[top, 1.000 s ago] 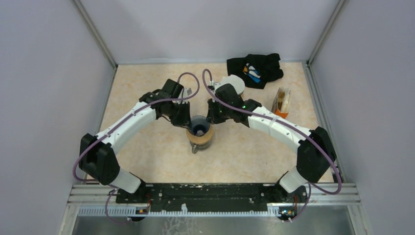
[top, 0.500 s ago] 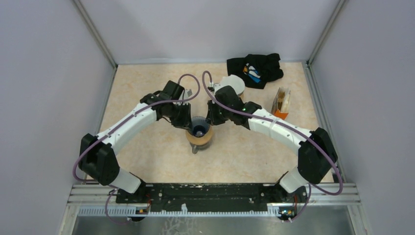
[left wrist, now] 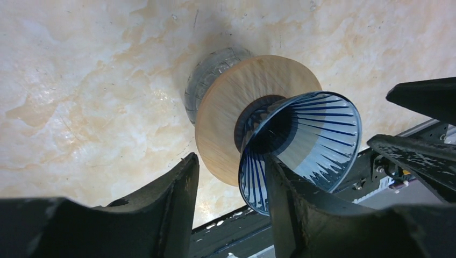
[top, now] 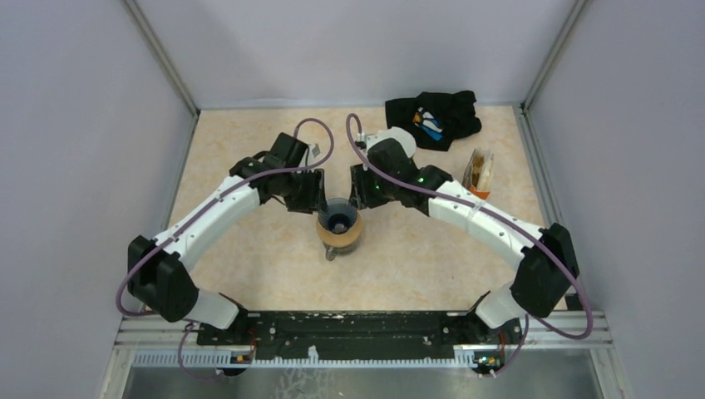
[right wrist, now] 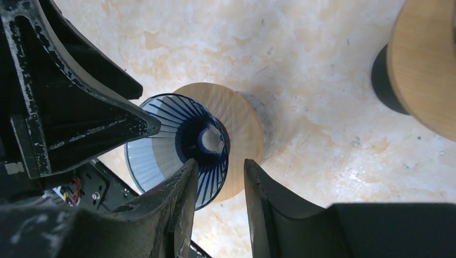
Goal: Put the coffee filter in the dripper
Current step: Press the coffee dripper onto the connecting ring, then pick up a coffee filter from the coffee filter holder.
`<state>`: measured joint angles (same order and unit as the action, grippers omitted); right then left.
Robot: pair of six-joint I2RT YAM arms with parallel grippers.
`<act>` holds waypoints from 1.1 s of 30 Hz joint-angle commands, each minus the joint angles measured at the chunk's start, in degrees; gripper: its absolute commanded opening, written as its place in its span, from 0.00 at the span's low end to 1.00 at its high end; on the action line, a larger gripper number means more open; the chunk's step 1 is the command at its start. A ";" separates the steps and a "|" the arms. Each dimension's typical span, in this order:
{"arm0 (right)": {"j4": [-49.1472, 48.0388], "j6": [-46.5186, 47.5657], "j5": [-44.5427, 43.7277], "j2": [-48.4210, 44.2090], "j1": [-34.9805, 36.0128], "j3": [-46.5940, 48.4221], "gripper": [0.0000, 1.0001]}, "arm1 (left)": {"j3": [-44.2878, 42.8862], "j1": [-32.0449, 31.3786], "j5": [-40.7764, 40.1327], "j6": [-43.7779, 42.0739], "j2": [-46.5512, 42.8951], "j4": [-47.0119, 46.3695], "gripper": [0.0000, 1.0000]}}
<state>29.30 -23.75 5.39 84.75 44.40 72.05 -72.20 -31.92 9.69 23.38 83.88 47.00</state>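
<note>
The dripper (top: 339,220), a blue-ribbed clear cone (left wrist: 322,115) on a round wooden collar (left wrist: 226,107), stands on a glass carafe at mid-table. No coffee filter lines the cone's inner wall (left wrist: 309,156). My left gripper (top: 319,198) is at the cone's left rim, open (left wrist: 230,161), with the rim's edge in the gap and one finger against the cone. My right gripper (top: 357,194) is at the right rim, also open (right wrist: 221,163), straddling the rim without pinching it.
A black cloth (top: 432,119) lies at the back right, with an orange packet (top: 478,172) in front of it. A wooden-topped black object (right wrist: 419,64) stands just behind the right gripper. Grey walls enclose the table on three sides.
Both grippers have opened from a shut pinch at the cone's rim. The arms have shifted slightly; the dripper has stayed in place.
</note>
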 commanded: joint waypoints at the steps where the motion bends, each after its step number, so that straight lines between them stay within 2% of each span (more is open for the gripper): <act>1: 1.33 2.02 -2.92 -4.59 0.44 5.02 0.40 | -2.14 0.59 -2.66 0.72 -3.53 -0.81 0.56; 5: 3.41 3.33 -6.65 -6.72 0.14 5.38 0.49 | -1.22 1.02 -7.21 0.99 -6.89 -2.11 0.64; 9: 5.60 4.76 -11.41 -10.42 -1.18 4.75 0.58 | 1.70 1.41 -12.04 0.06 -12.27 -7.22 0.71; 18: 7.84 7.72 -19.78 -18.80 -8.91 1.42 0.74 | 5.90 2.63 -20.84 -4.06 -19.98 -13.98 0.98; 21: 8.18 9.18 -22.98 -19.94 -10.89 1.13 0.78 | 6.19 2.98 -22.08 -6.50 -20.33 -15.35 0.99; 28: 7.35 11.26 -25.61 -20.92 -18.47 0.69 0.81 | 7.58 4.49 -27.18 -11.12 -20.78 -18.76 0.99; 33: 3.50 10.81 -27.42 -21.90 -25.32 -3.19 0.81 | 13.19 6.84 -25.93 -13.04 -22.83 -25.54 0.99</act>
<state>37.08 -13.52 -18.90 65.06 23.57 71.11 -62.61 -26.72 -15.49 13.28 63.29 27.83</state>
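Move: Between the two hands the blue dripper sits on its wooden ring over the glass carafe. From the left hand it is about 4 cm to the right, 2 cm back and 5 cm lower; from the right hand, 4 cm left, 3 cm back and 7 cm below. The other stand's white coffee filter lies some 13 cm ahead and 9 cm right of the right hand, a little lower; the filter box is about 31 cm right and 7 cm ahead, 11 cm below. Backing off the dripper with both hands, already clear of its rim: each rises first, then spreads outward and a little forward. The right swings about 22 cm right towards the filter box, climbing 9 cm, tilting up and turning clockwise; the left goes up and left some 10 cm each, tipping up nearly 40 degrees. Both grippers open much wider. ##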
